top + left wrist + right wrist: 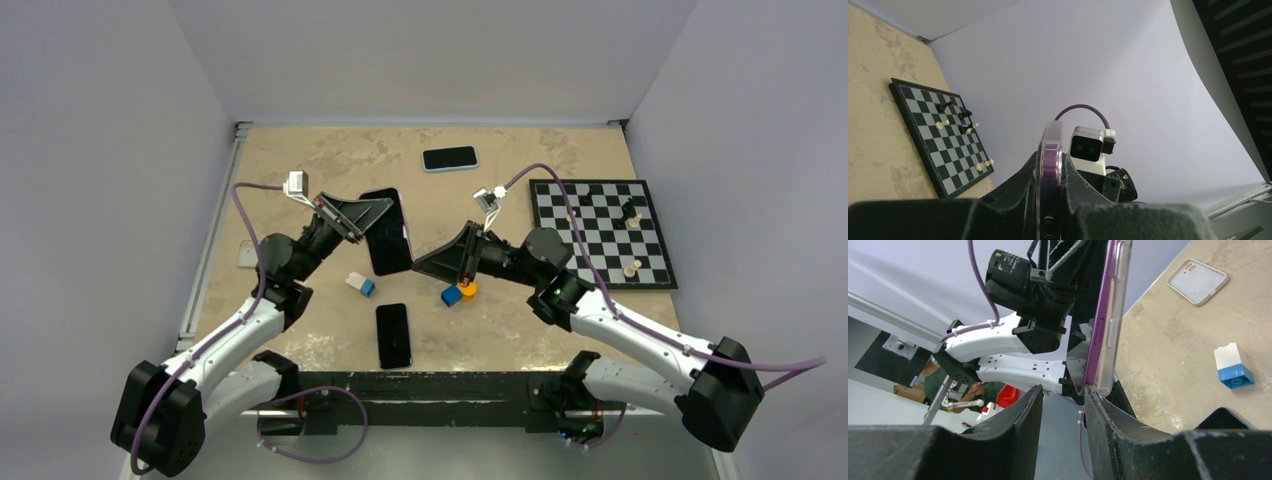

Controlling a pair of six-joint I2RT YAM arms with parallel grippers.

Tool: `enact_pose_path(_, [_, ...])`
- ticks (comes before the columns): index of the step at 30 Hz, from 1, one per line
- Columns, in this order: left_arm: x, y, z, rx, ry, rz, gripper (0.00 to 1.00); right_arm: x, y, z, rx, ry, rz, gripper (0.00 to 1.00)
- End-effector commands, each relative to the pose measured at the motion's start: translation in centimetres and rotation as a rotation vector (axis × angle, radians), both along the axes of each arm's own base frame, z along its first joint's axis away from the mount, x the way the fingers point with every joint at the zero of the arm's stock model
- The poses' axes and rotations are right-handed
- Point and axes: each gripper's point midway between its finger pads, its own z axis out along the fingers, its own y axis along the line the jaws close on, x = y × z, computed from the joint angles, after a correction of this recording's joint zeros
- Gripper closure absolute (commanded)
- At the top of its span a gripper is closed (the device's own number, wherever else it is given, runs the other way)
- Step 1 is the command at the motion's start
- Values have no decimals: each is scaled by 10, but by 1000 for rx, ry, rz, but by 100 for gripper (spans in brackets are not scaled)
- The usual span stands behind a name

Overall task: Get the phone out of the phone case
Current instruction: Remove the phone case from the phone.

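Observation:
A purple phone (1096, 335) in a clear phone case (1115, 325) is held about level above the table. My left gripper (1050, 200) is shut on its flat faces, and in the left wrist view I look along the cased phone's edge (1050, 150). From the top camera the cased phone (385, 235) is a dark slab at the middle, with the left gripper (368, 218) on its left. My right gripper (1063, 390) is open with nothing between its fingers. Its right finger (1108, 415) touches a corner of the cased phone. In the top view the right gripper (420, 262) sits at that corner.
On the table lie a phone in a light-blue case (449, 158), a bare black phone (393, 335), an empty pale case (1198, 281), a blue-and-white block (361, 285), a blue block (451, 296) and an orange piece (468, 289). A chessboard (600, 232) with pieces lies right.

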Motion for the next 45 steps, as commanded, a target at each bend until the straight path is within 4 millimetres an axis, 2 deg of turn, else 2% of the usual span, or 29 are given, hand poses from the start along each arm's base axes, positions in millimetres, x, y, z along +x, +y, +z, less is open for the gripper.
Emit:
enact_pose_path(1, [-17,6,52,-98,-135,-17,100,8,1,2,8,-29,-31,60])
enact_pose_path(10, [-17,5,52,-114,-130,-30,100,12,6,-4,0,-17,-23,59])
enact_pose_path(17, [-17,2,51,-132,-123,-55,100,14,16,2,29,-13,17,59])
enact_pose_path(21, [-19,1,47,-127,-119,-63,100,20,26,14,69,-17,34,61])
enact_pose_path(24, [-22,1,40,-100,-120,-62,100,26,31,21,105,-16,48,69])
enact_pose_path(25, [-23,0,38,-81,-127,-62,100,26,31,24,120,-17,58,75])
enact_pose_path(27, [-25,-1,29,-23,-119,-56,99,23,30,28,139,-16,87,94])
enact_pose_path(28, [-25,0,23,8,-111,-49,87,20,30,29,146,-7,104,100])
enact_pose_path(30, [-26,1,10,79,-97,-35,61,14,25,34,166,-6,130,100])
enact_pose_path(34, [-36,3,-6,196,-162,-43,25,4,9,41,198,3,161,100])
enact_pose_path(37, [-48,0,-12,277,-229,-85,16,-2,-1,43,199,7,177,100])
enact_pose_path(45, [-88,-5,-23,400,-444,-212,20,-9,-18,50,238,22,207,100])
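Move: The phone, half out of its clear case, is in my left fingers near its far end; its middle is about 4 cm back, 1 cm right and 2 cm below that hand. From my open right hand the phone's middle lies some 5 cm ahead, 5 cm left and 2 cm up. On the table roughly 29 cm under the right hand: the black phone 5 cm back and 5 cm left, the white-blue block 8 cm ahead and 13 cm left. I ease my right hand some 4 cm left and forward, sinking a little, and shut its fingers on the bare phone near its near right corner, the case staying outside the pinch. Then my left fingers spread wide, let go of the far end and draw back about 6 cm towards the near end, tilting downward, while my right hand carries the phone about 3 cm right and up. ##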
